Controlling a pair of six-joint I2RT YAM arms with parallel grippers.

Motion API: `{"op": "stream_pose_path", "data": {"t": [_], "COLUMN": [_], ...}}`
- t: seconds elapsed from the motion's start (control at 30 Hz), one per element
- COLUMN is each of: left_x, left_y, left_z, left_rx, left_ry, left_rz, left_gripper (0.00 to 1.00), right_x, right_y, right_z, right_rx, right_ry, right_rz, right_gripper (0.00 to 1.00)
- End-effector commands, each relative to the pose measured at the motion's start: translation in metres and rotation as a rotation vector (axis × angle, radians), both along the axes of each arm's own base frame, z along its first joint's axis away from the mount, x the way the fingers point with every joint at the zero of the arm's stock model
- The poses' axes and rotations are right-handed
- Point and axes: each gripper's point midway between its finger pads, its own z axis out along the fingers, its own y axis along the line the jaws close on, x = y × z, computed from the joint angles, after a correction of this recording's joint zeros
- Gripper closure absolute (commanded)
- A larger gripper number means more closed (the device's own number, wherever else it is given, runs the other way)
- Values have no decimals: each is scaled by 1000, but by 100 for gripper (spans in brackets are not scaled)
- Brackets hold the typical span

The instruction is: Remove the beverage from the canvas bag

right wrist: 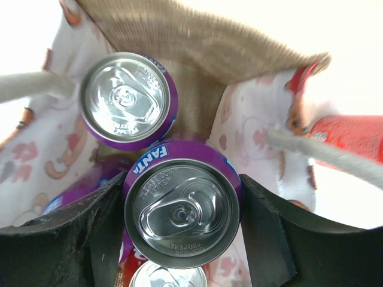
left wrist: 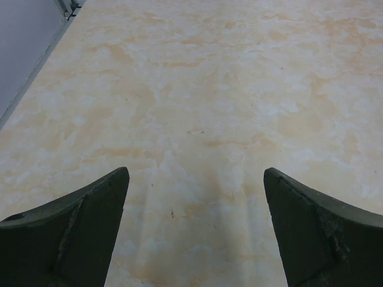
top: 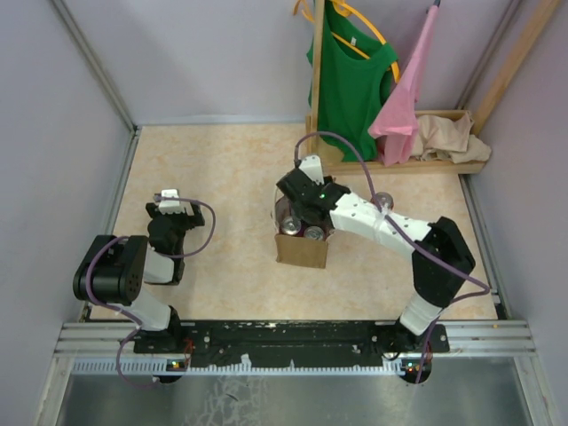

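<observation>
The canvas bag (top: 302,251) stands open at the table's middle, tan outside with a pale printed lining (right wrist: 251,128) and two pale rope handles (right wrist: 326,150). Several cans stand in it. My right gripper (top: 300,213) reaches down into the bag. In the right wrist view its jaws press both sides of a purple Fanta can (right wrist: 182,206). A second purple can (right wrist: 127,98) stands beyond it and a red can's top (right wrist: 170,277) shows below. My left gripper (left wrist: 194,179) is open and empty over bare table, far left of the bag (top: 170,202).
A red can (right wrist: 350,134) stands outside the bag, to its right; its top (top: 383,201) shows beside my right arm. A wooden rack with a green shirt (top: 355,80), pink cloth (top: 404,106) and beige cloth (top: 448,138) stands at the back right. Grey walls enclose the table.
</observation>
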Motion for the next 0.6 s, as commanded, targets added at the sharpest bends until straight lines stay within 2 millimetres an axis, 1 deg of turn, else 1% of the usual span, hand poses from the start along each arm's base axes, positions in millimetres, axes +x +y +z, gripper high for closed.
{"op": "stream_pose_path", "data": {"t": [0.0,0.13,0.27,0.37,0.47,0.57], "left_x": [5,5,5,5,5,5], "left_y": [-3,-3,-3,-3,-3,-3], "left_z": [5,4,5,5,5,5], "left_rx": [3,4,3,4,4,4], "left_ry": [-18,-17,-18,-18,-19,-18], "left_rz": [-12,-12,-12,-12,-11,-12], "left_gripper": [0,0,0,0,0,0], "right_x": [24,24,25,24,20,14], "right_y": [9,5,-6,-20,-38,-61], "right_z": [123,158,197,229,258,278], "right_rx": [105,128,149,161,158,141], "right_ry": [-266,-324,-418,-499,-575,-634], "right_rz": [23,25,5,-24,-70,-132], "right_gripper": [100,100,100,100,100,100]}}
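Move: The purple can is already pinched in the right hand, raised a little but still inside the bag. Beyond the bag's right side a red can stands on the open table, about 17 cm right, 3 cm ahead and 7 cm below; from the left hand it lies some 55 cm right, about level forward. In the bag, relative to the right hand, one purple can sits 4 cm ahead and 3 left, another 3 back and 5 left. The purple can goes up out of the canvas bag in the right hand, quickly and nearly straight, some 18 cm, with about 2 cm of forward travel early and a slight swing to the right at the end. The fingers keep their pinch around the can's upper part while the wrist tips them up some 20 degrees, from steeply down towards level. ##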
